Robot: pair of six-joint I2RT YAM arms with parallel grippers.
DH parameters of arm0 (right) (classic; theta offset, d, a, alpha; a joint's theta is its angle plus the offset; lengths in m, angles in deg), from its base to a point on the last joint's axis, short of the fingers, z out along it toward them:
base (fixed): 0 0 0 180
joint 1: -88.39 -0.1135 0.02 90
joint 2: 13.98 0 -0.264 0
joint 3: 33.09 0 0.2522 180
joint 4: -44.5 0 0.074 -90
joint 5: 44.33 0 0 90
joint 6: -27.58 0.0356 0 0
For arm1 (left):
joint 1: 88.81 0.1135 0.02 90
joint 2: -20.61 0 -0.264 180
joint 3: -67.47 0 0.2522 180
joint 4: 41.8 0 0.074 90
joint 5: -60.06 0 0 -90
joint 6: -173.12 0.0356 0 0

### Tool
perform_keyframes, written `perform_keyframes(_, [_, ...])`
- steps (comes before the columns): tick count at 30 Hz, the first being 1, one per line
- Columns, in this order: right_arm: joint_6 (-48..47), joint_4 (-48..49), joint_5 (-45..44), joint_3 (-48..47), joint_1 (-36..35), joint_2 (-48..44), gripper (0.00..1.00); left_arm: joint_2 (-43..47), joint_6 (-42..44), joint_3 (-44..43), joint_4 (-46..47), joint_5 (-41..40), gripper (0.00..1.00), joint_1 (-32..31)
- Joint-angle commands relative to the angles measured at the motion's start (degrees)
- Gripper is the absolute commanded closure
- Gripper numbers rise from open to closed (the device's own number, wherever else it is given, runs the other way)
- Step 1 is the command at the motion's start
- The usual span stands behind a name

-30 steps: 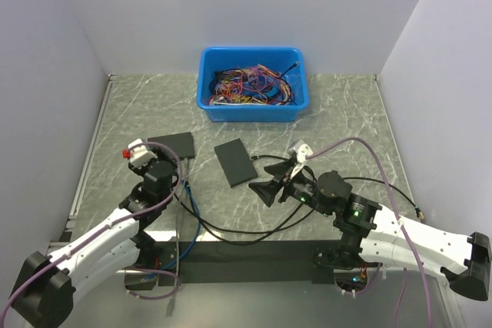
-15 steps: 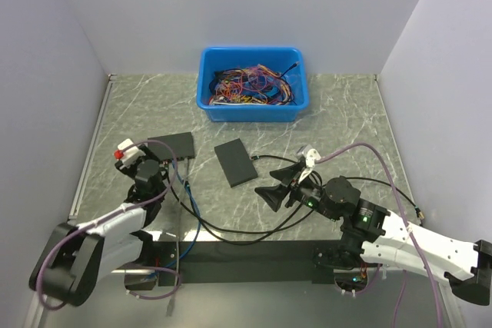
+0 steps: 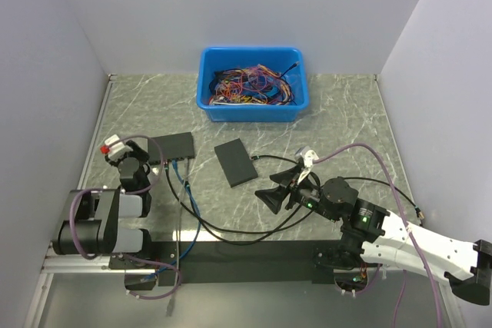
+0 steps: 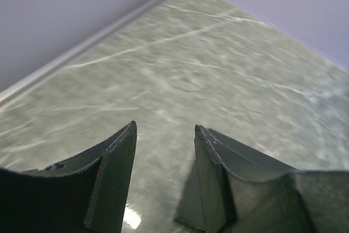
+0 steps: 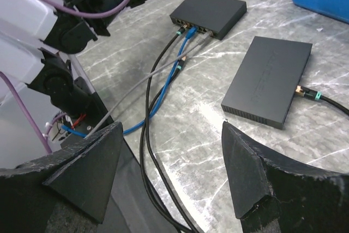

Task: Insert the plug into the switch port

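Observation:
The dark charcoal switch (image 3: 173, 145) (image 5: 210, 10) lies left of centre, its switch port row (image 5: 192, 26) on the near edge. A blue-cabled plug (image 5: 188, 31) and a grey cable (image 5: 203, 34) sit in that row. A teal-booted plug (image 5: 179, 66) on a black cable lies just short of it. My left gripper (image 3: 123, 160) (image 4: 163, 135) has drawn back left of the switch, open over bare table. My right gripper (image 3: 277, 188) (image 5: 172, 129) hovers open, right of the cables, holding nothing.
A plain black slab (image 3: 234, 162) (image 5: 270, 79) lies beside the switch, with a black cable's teal plug (image 5: 306, 94) in its side. A blue bin (image 3: 252, 82) of coloured wires stands at the back. Black, blue and grey cables (image 3: 201, 217) trail to the near edge.
My left arm has swung left, away from the switch's near edge, and folded back toward its base. The right gripper has shifted slightly nearer and stayed open.

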Motion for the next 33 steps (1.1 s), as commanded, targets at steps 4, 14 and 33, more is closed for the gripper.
perform_keyframes(4, [1.1,-0.34,-0.67,-2.22,-0.54,0.62,0.21,-4.64,4.54,-3.56,7.14,15.08,0.5,0.3])
perform_keyframes(14, [3.65,1.43,-0.41,-2.04,-0.54,1.24,0.18,-6.95,9.03,-6.37,4.36,14.21,0.01,-3.65])
perform_keyframes(33, [16.03,-12.99,-5.8,-0.38,-0.54,9.5,0.18,-7.03,8.94,-6.81,3.99,14.38,0.01,-3.65])
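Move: The switch with the plugs in its near edge lies about 7 cm ahead of the empty left hand, 10 cm right and 9 cm below; its blue plug is some 2 cm ahead and 11 cm right of that hand. From the empty right hand, the black cables lie roughly 5 cm back, neither left nor right, and 22 cm down; the loose black box is 15 cm ahead and 6 cm left, and the switch 20 cm ahead and 26 cm left, both as far down. Left hand swings right and forward about 7 cm towards the switch, opening wide; right sinks 6 cm, tipping down. ##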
